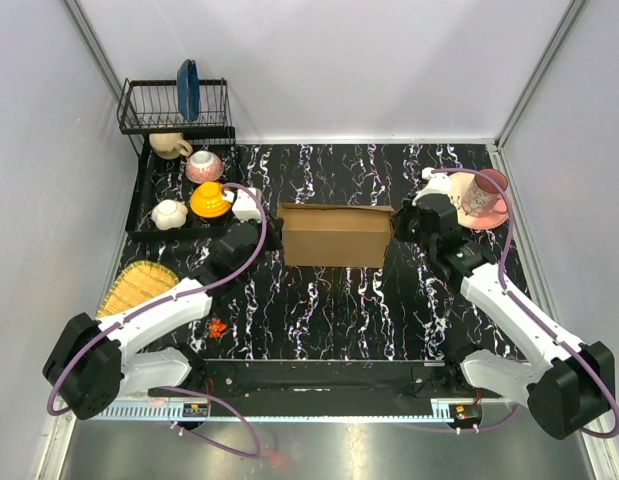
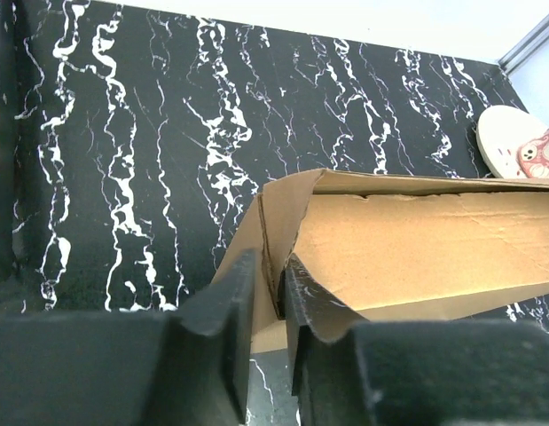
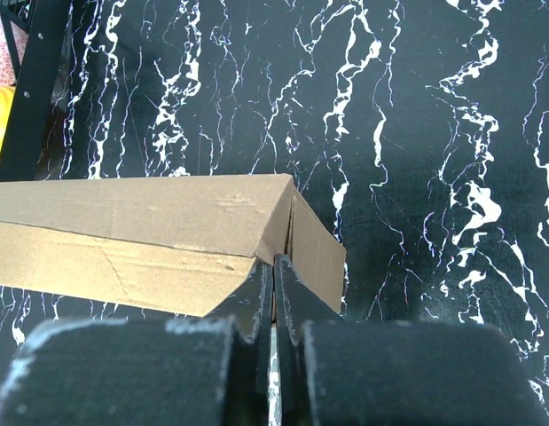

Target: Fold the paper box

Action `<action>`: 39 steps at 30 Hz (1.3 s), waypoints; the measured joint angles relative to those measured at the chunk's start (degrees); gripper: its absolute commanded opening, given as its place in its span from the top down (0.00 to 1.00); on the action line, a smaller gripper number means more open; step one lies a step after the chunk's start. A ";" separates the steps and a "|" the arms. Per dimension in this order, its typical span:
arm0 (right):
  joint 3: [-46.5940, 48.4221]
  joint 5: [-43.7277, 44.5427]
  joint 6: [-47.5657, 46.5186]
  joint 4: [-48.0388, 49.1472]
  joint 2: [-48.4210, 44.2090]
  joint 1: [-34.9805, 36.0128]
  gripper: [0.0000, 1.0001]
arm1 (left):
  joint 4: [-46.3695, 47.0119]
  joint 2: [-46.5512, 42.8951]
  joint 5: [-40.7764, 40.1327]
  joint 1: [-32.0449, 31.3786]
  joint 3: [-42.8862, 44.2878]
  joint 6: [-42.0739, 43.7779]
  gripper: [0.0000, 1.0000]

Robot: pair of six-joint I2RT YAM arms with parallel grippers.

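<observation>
The paper box (image 1: 334,235) is a long brown cardboard shape held up above the middle of the black marbled table. My left gripper (image 1: 272,234) is at its left end. In the left wrist view the fingers (image 2: 228,311) stand a little apart, straddling the end flap of the box (image 2: 416,244), with a thin dark gap beside the right finger. My right gripper (image 1: 399,222) is at the right end. In the right wrist view its tips (image 3: 274,262) are pressed together at the corner seam of the box (image 3: 132,213), beside the end flap.
A black dish rack (image 1: 174,105) holding a blue plate (image 1: 188,88) stands at the back left above a tray with several cups (image 1: 203,166). A woven yellow mat (image 1: 137,285) lies on the left, a pink cup on a plate (image 1: 479,197) behind the right gripper, a small red scrap (image 1: 216,327) near the front.
</observation>
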 measured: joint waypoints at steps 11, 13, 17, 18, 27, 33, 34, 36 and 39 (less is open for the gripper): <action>0.28 1.49 0.35 -0.33 0.26 0.07 1.00 | -9.44 -7.65 1.01 -0.31 -0.35 0.59 0.53; 0.57 1.70 0.42 -0.66 0.46 0.07 1.00 | -10.67 -10.49 1.36 -0.33 -0.81 0.83 0.52; 1.03 2.23 0.44 -1.03 0.83 0.07 1.00 | -10.16 -15.28 1.31 -0.20 -1.18 1.84 0.50; 1.11 2.23 0.46 -1.16 0.90 0.07 1.00 | -9.75 -15.74 1.33 -0.09 -1.20 2.03 0.50; 1.38 2.23 0.68 -1.79 0.94 0.07 1.00 | -5.88 -10.47 5.40 1.81 -0.59 3.50 0.51; 1.51 2.19 0.66 -2.05 0.96 0.07 1.00 | -5.05 -6.67 8.31 4.07 0.68 4.24 0.53; 1.57 2.19 0.66 -2.16 0.98 0.07 1.00 | -4.83 -6.19 8.70 4.42 1.22 4.44 0.53; 1.66 2.16 0.66 -2.32 1.01 0.07 1.00 | -4.07 -5.38 9.40 5.18 2.38 4.66 0.54; 1.68 2.16 0.66 -2.34 1.05 0.07 1.00 | -3.30 -4.20 10.38 6.08 4.24 4.90 0.57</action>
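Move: The paper box stands on the table with its slot-like opening upwards. Its middle lies about 11 cm to the right of the left hand, 3 cm ahead and 6 cm below. From the right hand, at the box's near right top corner, its middle is some 11 cm left, 2 cm ahead and 7 cm down. The yellow bowl is around 16 cm left and 13 cm ahead of the left hand; the cup is roughly 21 cm right and 13 cm ahead of the right hand. Back, left and up goes the left hand, its fingers opening about halfway to let go of the box's near left corner. Roughly 3.5 cm back and 5 cm higher, it turns forward again and dips, then climbs, ending open over the left end panel. The right hand stays put, closed on the near right corner. ##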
